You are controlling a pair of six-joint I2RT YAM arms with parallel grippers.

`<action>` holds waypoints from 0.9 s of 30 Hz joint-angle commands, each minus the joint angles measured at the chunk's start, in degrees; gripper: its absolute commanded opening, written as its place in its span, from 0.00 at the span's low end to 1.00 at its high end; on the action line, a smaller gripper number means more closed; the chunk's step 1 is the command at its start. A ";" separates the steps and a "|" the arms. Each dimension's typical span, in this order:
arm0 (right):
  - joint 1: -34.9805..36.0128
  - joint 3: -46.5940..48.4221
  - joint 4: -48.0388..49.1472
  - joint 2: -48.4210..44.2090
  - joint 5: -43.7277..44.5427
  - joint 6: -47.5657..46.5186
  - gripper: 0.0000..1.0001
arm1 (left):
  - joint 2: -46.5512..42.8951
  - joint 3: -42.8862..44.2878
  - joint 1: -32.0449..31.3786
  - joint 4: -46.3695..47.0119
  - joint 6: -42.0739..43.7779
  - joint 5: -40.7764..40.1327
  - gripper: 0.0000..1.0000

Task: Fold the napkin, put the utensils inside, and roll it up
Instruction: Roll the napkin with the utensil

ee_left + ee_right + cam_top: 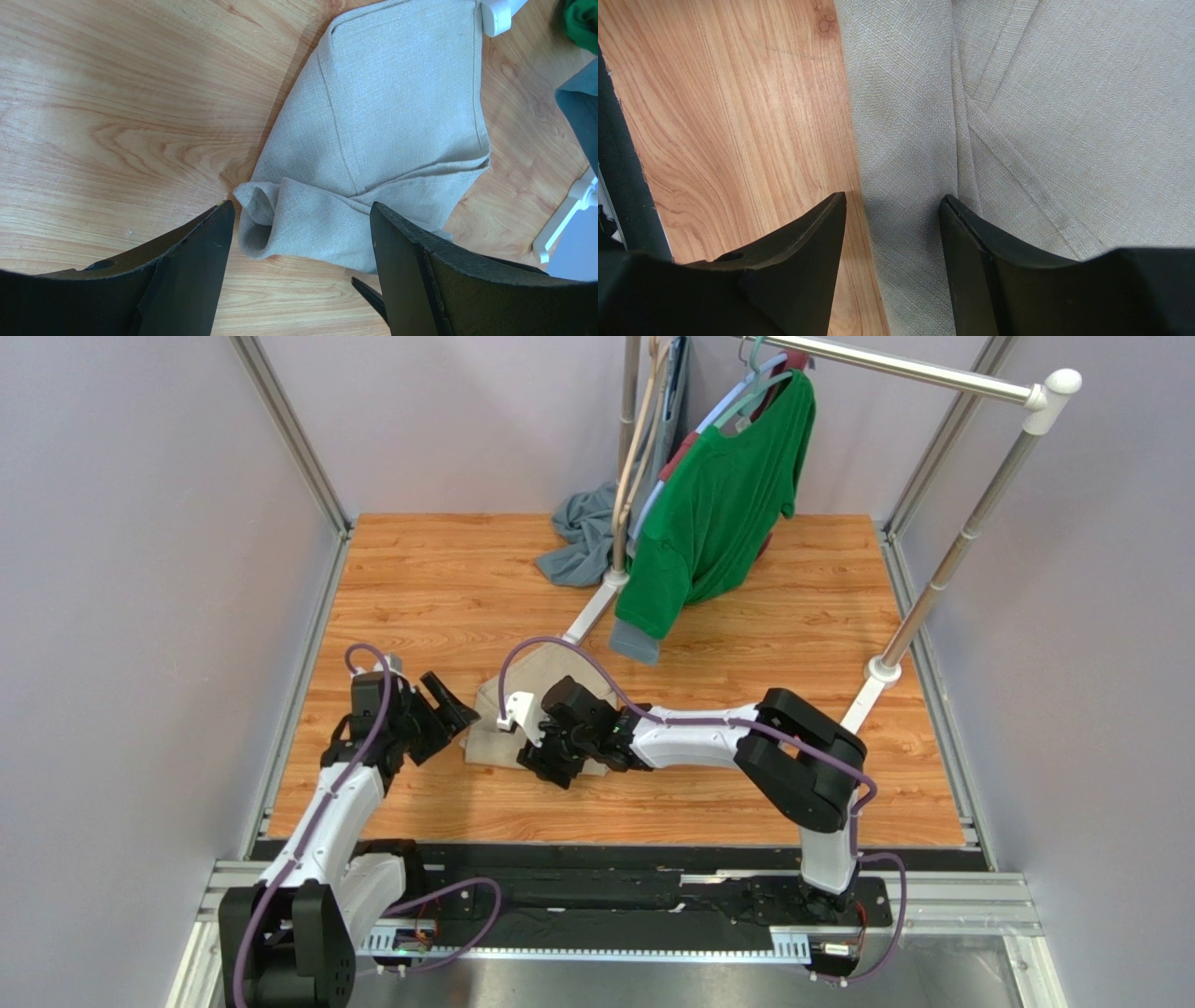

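The beige napkin (501, 704) lies folded on the wooden table, its near edge curled into a loose roll (270, 224). A slim dark tip of a gripper finger shows near that edge. My left gripper (446, 706) hovers open just left of the napkin, and the rolled end sits ahead between its fingers (302, 204). My right gripper (556, 751) is low over the napkin's near side, open, with a folded strip of cloth (899, 140) running between its fingers (892, 198).
A clothes rack stands behind, with a white foot (601, 599) close to the napkin's far side and a post base (884, 669) to the right. A green shirt (723, 490) hangs from it, next to a grey-blue cloth (578, 532). The table's black front edge (619, 175) is near.
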 commanded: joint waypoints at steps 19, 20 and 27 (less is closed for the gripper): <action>-2.77 8.15 -15.18 6.85 -8.49 7.65 0.16 | -8.49 2.89 0.27 -3.75 2.96 -3.01 0.80; -2.94 8.85 -16.06 7.02 -10.85 8.00 0.15 | -8.58 1.93 0.35 -2.97 2.87 -2.84 0.80; -5.05 14.21 -22.47 9.22 -18.08 10.11 0.10 | -10.43 -2.73 0.18 4.15 3.75 2.52 0.77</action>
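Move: The napkin's rolled near edge runs left-right right under my right hand, its middle only about 1 cm ahead of the fingertips' midpoint and 1 cm below it, with one finger on either side. The napkin's flat part is centred some 9 cm ahead and 1 cm left, and the white foot of the clothes rack lies roughly 19 cm ahead and 3 cm right. From my left hand, that spot on the roll lies about 12 cm right, 4 cm back and 5 cm down. I ease my right hand about 1.5 cm forward, low over the table, while its open fingers close by some two thirds and pinch the napkin's rolled near edge between them. Keeping the pinch, I then draw about 1.5 cm back towards my base and tip the wrist some 15 degrees, fingertips swinging back. Meanwhile my left hand, still open and empty, rises about 3 cm away from the roll's left end. ##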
